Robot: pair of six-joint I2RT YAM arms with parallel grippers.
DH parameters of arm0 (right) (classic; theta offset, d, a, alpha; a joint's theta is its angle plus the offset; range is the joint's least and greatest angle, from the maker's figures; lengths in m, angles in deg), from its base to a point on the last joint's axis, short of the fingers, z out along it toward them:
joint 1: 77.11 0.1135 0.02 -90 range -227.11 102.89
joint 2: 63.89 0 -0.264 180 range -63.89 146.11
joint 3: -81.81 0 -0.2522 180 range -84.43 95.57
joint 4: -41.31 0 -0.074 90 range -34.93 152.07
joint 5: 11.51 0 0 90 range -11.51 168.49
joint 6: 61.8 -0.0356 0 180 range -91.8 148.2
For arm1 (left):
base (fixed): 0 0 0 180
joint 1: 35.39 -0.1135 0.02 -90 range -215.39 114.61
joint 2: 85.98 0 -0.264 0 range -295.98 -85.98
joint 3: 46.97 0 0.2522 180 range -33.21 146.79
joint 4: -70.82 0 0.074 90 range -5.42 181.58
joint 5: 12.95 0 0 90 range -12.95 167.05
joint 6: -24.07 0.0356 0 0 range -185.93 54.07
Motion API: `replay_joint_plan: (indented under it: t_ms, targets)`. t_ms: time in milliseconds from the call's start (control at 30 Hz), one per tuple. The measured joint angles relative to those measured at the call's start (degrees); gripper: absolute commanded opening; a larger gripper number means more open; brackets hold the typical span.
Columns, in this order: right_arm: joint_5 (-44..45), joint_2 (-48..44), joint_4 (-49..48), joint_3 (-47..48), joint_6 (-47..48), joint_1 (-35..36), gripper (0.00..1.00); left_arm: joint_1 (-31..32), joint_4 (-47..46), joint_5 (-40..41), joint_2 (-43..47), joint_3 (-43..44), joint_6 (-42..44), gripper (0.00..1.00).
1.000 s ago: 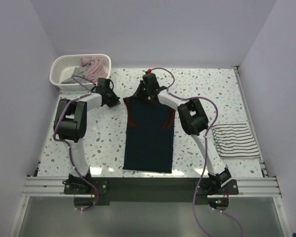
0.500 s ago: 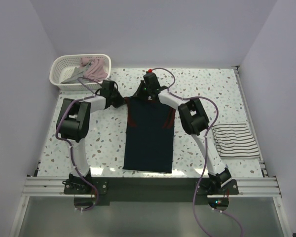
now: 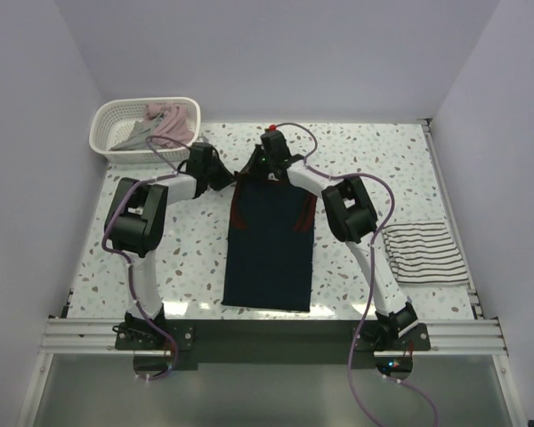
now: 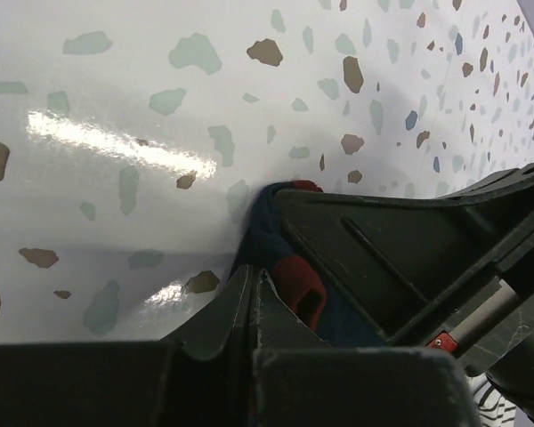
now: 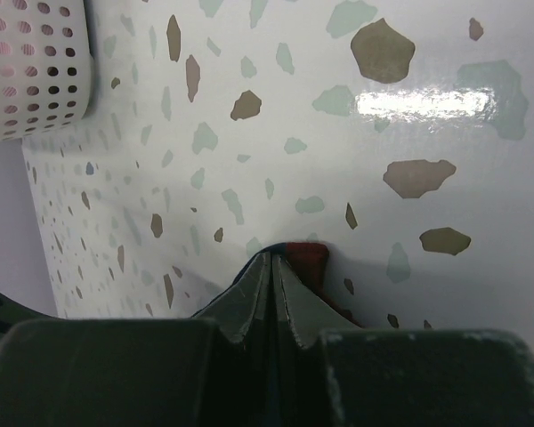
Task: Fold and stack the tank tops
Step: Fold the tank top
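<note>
The dark navy tank top [image 3: 269, 253] with red trim lies spread flat mid-table, its hem toward the arms. At its far end, my right gripper [image 3: 264, 169] is shut on its neck edge, where navy cloth and red trim [image 5: 309, 259] bunch at the tips of my right gripper [image 5: 272, 259]. My left gripper [image 3: 221, 176] is shut with nothing between its jaws, at the top's left shoulder. Close up, my left gripper [image 4: 254, 272] has navy cloth [image 4: 265, 227] and red trim [image 4: 299, 286] just beside it. A folded white striped tank top [image 3: 423, 252] lies at the right.
A white perforated basket [image 3: 116, 133] stands at the back left corner, its wall also in the right wrist view [image 5: 36, 71]. It holds pinkish and grey tops [image 3: 165, 124]. The right arm's dark gripper body [image 4: 427, 258] sits close beside my left fingers.
My left gripper, shut throughout, has slid right from near the basket to the navy top's left shoulder. The right gripper and the striped top have stayed put.
</note>
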Motion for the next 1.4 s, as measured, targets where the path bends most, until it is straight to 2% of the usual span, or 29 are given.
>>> replay_joint_plan:
  t_ms: [600,1033,1200,1400]
  targets:
    - [-6.6,3.5,-6.4,1.4,-6.5,-1.3,0.1,1.8,-4.9,-1.0,0.8,-3.0,0.0,0.0]
    - [-9.2,3.6,-10.1,1.2,-8.9,-2.7,0.41,2.0,-5.0,0.9,-0.9,-2.8,-0.3,0.0]
    - [-7.8,2.5,-7.7,2.4,-5.6,-4.0,0.41,2.0,-4.6,1.4,-1.7,-1.4,-0.3,0.0]
    - [-1.4,-11.6,-5.4,-12.7,-0.2,-5.8,0.36,1.8,-2.8,2.3,-1.8,0.3,-0.2,0.01]
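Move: The tank top's far left corner is between the right fingertips, and lies about 2 cm ahead and 2 cm to the right of the left hand, at fingertip height. From the right hand, the far right corner is some 21 cm to the right and 2 cm back. The tank top's middle is about 20 cm back and 7 cm right, and the basket roughly 13 cm ahead and 30 cm left. Right fingers open off the corner, then go some 6 cm right and 5 up; shut left tips stay there. ##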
